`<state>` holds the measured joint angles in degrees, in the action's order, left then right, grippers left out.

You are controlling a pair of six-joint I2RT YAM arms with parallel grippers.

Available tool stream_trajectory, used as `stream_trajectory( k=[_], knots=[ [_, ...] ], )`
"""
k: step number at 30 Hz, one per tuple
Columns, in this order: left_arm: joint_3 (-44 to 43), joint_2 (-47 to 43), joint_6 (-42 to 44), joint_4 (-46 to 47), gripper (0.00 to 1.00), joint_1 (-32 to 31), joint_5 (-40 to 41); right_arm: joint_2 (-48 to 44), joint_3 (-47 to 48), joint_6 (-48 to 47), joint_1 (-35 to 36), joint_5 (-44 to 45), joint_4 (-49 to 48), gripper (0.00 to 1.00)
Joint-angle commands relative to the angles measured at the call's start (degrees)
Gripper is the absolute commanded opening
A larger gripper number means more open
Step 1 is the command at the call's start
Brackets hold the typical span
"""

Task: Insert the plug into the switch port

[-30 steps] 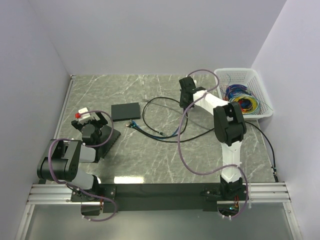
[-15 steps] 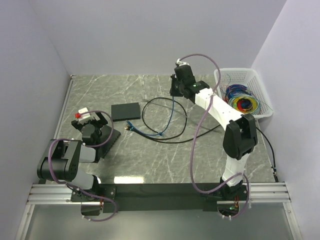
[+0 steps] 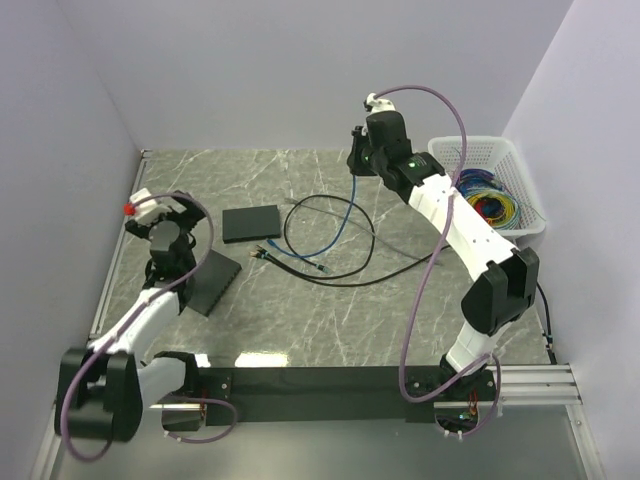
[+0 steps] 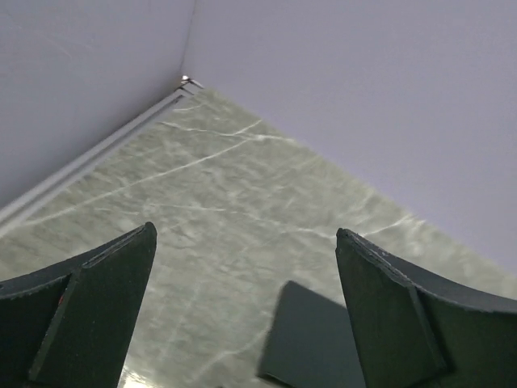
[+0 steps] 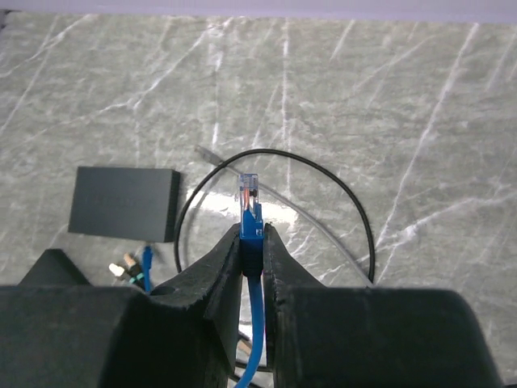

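Observation:
My right gripper point(image 5: 252, 242) is shut on the blue boot of a network cable. The clear plug point(image 5: 248, 192) sticks out past the fingertips. In the top view this gripper point(image 3: 358, 170) is raised near the back wall, and the blue cable point(image 3: 338, 215) hangs from it to the table. The switch, a flat black box point(image 3: 250, 222), lies left of the cable loops and also shows in the right wrist view point(image 5: 123, 204). My left gripper point(image 3: 165, 232) is open, empty and raised left of the switch. In the left wrist view point(image 4: 244, 234) the dark box point(image 4: 315, 339) lies below, between the fingers.
A black cable point(image 3: 320, 245) loops on the table. Several loose cable ends point(image 3: 262, 251) lie just in front of the switch. A black pad point(image 3: 210, 282) lies near the left arm. A white basket point(image 3: 500, 150) of coloured cables stands at the back right. Walls close three sides.
My right arm has lifted the blue cable end up and toward the back wall. My left arm has risen from its low rest and its gripper has moved left and back.

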<state>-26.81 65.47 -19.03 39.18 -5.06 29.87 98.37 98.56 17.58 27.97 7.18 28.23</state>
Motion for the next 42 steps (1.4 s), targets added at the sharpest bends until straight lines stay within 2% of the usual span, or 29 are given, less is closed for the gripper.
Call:
stream_trajectory(
  k=[1,2,3,4,6,7,10,11,13,17,22,31,39,42],
  knots=[
    [-0.4,-6.1,-13.8,-13.5,0.99,-0.1,0.2,-3.2,-0.8,-2.4,-0.1,-6.5,-3.2,0.00],
    [-0.9,-7.7,-17.9,-14.9,0.99,-0.1,-1.3,-4.0,-2.0,-2.6,0.0,-7.2,-4.3,0.00],
    [-2.7,-8.2,-18.2,-18.1,0.99,-0.1,-7.6,-5.4,-4.1,-2.7,0.2,-9.6,-6.3,0.00],
    [-3.9,-8.4,-18.8,-19.6,0.99,-0.1,-10.4,-6.1,-5.1,-3.0,0.4,-12.3,-7.3,0.00],
    [-7.2,-8.6,-21.0,-22.7,0.90,-0.2,-16.0,-7.8,-7.1,-4.6,2.3,-14.4,-9.1,0.00],
    [-7.8,-8.8,-22.2,-24.3,0.89,-0.3,-21.3,-8.4,-7.6,-5.4,3.1,-15.0,-9.8,0.00],
    [-9.5,-10.0,-23.2,-25.1,0.89,-1.4,-31.3,-10.0,-9.4,-8.5,7.4,-17.1,-11.2,0.00],
    [-10.4,-10.8,-22.5,-26.2,0.93,-2.1,-32.2,-10.4,-10.1,-9.2,8.1,-19.0,-11.6,0.00],
    [-13.6,-11.6,-21.6,-29.3,0.95,-5.1,-32.9,-11.6,-12.1,-9.3,10.1,-21.7,-13.8,0.00],
    [-18.5,-13.6,-20.4,-34.2,0.93,-7.5,-39.2,-12.2,-15.3,-7.8,11.4,-29.5,-18.6,0.00],
    [-21.5,-16.5,-17.4,-35.4,0.91,-9.0,-43.0,-10.5,-16.4,-6.2,12.6,-37.4,-21.9,0.00],
    [-21.6,-16.7,-17.0,-34.5,0.85,-10.3,-48.7,-9.2,-17.2,-5.6,15.4,-40.8,-24.4,0.00],
    [-22.7,-15.4,-16.2,-33.9,0.81,-13.4,-48.5,-8.3,-16.7,-4.8,15.6,-41.9,-24.9,0.00],
    [-23.2,-14.7,-15.5,-34.1,0.77,-14.2,-49.4,-8.1,-17.2,-4.4,15.6,-42.9,-25.9,0.00]
  ],
)
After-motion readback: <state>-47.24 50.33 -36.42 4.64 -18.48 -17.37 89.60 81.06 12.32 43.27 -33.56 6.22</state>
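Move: The blue plug is already pinched in the right gripper, about 45 cm to the left gripper's right, 8 cm ahead and 7 cm higher. So the left gripper waits some 45 cm left of the right hand, 8 cm back and 7 cm lower. From the right hand, the far switch box lies about 27 cm left, 1 cm back; the near one 36 cm left, 16 cm back; the black cable connectors 24 cm left, 9 cm back; all roughly 25 cm below. Keep the blue plug pinched in the right gripper and carry it some 18 cm back and 17 cm left, swinging the wrist about 55 degrees counter-clockwise to meet the left hand. Bring the left gripper about 22 cm right, 13 cm up and 8 cm back towards the plug, turning it 60 degrees clockwise and narrowing its open fingers a little without closing on the plug. ##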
